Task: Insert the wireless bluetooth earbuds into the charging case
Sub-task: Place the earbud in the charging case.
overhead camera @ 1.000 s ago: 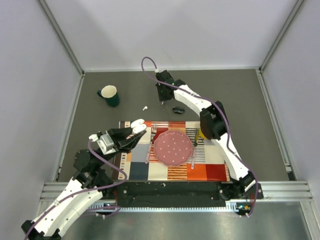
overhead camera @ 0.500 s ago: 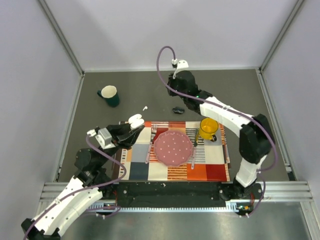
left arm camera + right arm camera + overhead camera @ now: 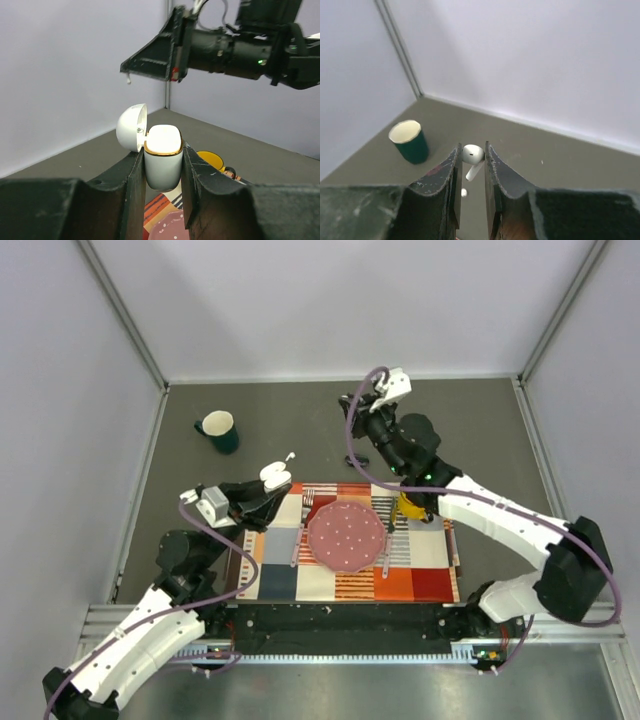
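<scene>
The white charging case stands upright between my left gripper's fingers, which are shut on its body. Its lid is hinged open to the left. In the top view the case hangs above the placemat's far-left corner. My right gripper is shut on one white earbud, stem pointing down, high above the table. In the left wrist view that gripper hovers above and beyond the case, apart from it. A second earbud lies on the grey table; the right wrist view shows this earbud below the fingers.
A dark green mug stands at the far left. A striped placemat holds a pink dotted plate, cutlery and a yellow mug partly covered by the right arm. White walls enclose the table.
The right gripper has risen from the table with the earbud in it. The left gripper has carried the open case slightly farther from the bases.
</scene>
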Robot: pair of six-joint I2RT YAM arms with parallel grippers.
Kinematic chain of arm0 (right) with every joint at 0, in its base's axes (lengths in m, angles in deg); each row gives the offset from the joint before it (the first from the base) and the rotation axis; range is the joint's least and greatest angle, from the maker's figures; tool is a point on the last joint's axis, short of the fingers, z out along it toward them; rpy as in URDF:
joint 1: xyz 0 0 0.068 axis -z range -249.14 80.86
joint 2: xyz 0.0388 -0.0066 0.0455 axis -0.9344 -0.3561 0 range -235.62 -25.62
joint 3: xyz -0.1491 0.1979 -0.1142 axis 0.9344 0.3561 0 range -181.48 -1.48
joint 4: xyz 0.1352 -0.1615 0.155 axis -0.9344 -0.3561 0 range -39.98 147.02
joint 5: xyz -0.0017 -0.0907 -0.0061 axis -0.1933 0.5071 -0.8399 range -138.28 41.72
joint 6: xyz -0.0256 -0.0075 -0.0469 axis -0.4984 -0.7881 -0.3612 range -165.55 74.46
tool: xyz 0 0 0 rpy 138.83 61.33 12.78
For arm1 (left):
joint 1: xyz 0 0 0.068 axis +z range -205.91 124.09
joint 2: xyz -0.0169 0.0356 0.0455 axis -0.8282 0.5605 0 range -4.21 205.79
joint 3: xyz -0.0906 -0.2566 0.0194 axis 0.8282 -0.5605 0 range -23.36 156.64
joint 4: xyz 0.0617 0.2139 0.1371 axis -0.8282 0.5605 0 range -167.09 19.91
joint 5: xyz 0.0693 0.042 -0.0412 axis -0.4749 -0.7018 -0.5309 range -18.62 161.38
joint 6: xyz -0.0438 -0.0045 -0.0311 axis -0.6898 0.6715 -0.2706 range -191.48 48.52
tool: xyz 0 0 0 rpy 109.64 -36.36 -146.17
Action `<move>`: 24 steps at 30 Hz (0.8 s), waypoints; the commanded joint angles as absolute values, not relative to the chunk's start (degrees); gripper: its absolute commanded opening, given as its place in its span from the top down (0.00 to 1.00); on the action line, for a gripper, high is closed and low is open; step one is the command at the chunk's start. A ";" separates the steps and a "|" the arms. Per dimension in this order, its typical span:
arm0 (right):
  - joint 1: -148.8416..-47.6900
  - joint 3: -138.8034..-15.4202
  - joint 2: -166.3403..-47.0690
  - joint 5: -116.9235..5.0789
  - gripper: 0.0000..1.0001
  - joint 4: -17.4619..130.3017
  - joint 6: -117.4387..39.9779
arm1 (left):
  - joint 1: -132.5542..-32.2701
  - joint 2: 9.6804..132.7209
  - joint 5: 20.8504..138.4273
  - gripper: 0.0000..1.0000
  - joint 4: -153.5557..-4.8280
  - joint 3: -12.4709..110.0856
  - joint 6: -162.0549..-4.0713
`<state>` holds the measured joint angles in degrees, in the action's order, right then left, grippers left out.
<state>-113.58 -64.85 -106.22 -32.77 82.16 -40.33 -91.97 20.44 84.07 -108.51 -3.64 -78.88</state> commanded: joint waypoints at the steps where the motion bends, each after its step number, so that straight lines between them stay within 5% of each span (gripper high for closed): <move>1: -116.68 -62.12 -98.32 -37.98 1.00 92.96 -45.18 | -92.21 21.54 84.12 1.00 -112.95 -1.56 -79.22; 24: -136.72 -56.68 -92.07 -39.41 1.00 89.44 -54.43 | -92.21 22.95 86.93 1.00 -116.90 -3.23 -74.30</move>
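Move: The right hand already holds an earbud; the open charging case lies some 18 cm back, 11 cm to its left and about 2 cm lower. On the table some 33 cm below the right hand, the loose earbud lies about 11 cm ahead and 14 cm left, and the black oval object about 10 cm ahead and 1 cm right. The left hand already has the case between its fingertips, right at its hand point. Back towards the case, the right hand swings about 17 cm, drifting some 7 cm left mainly in the second half. It arcs up first, then sinks partway again, while turning about 25 degrees counter-clockwise and tipping its fingers upward. It keeps the earbud pinched; the left hand keeps hold of the case, almost still. ##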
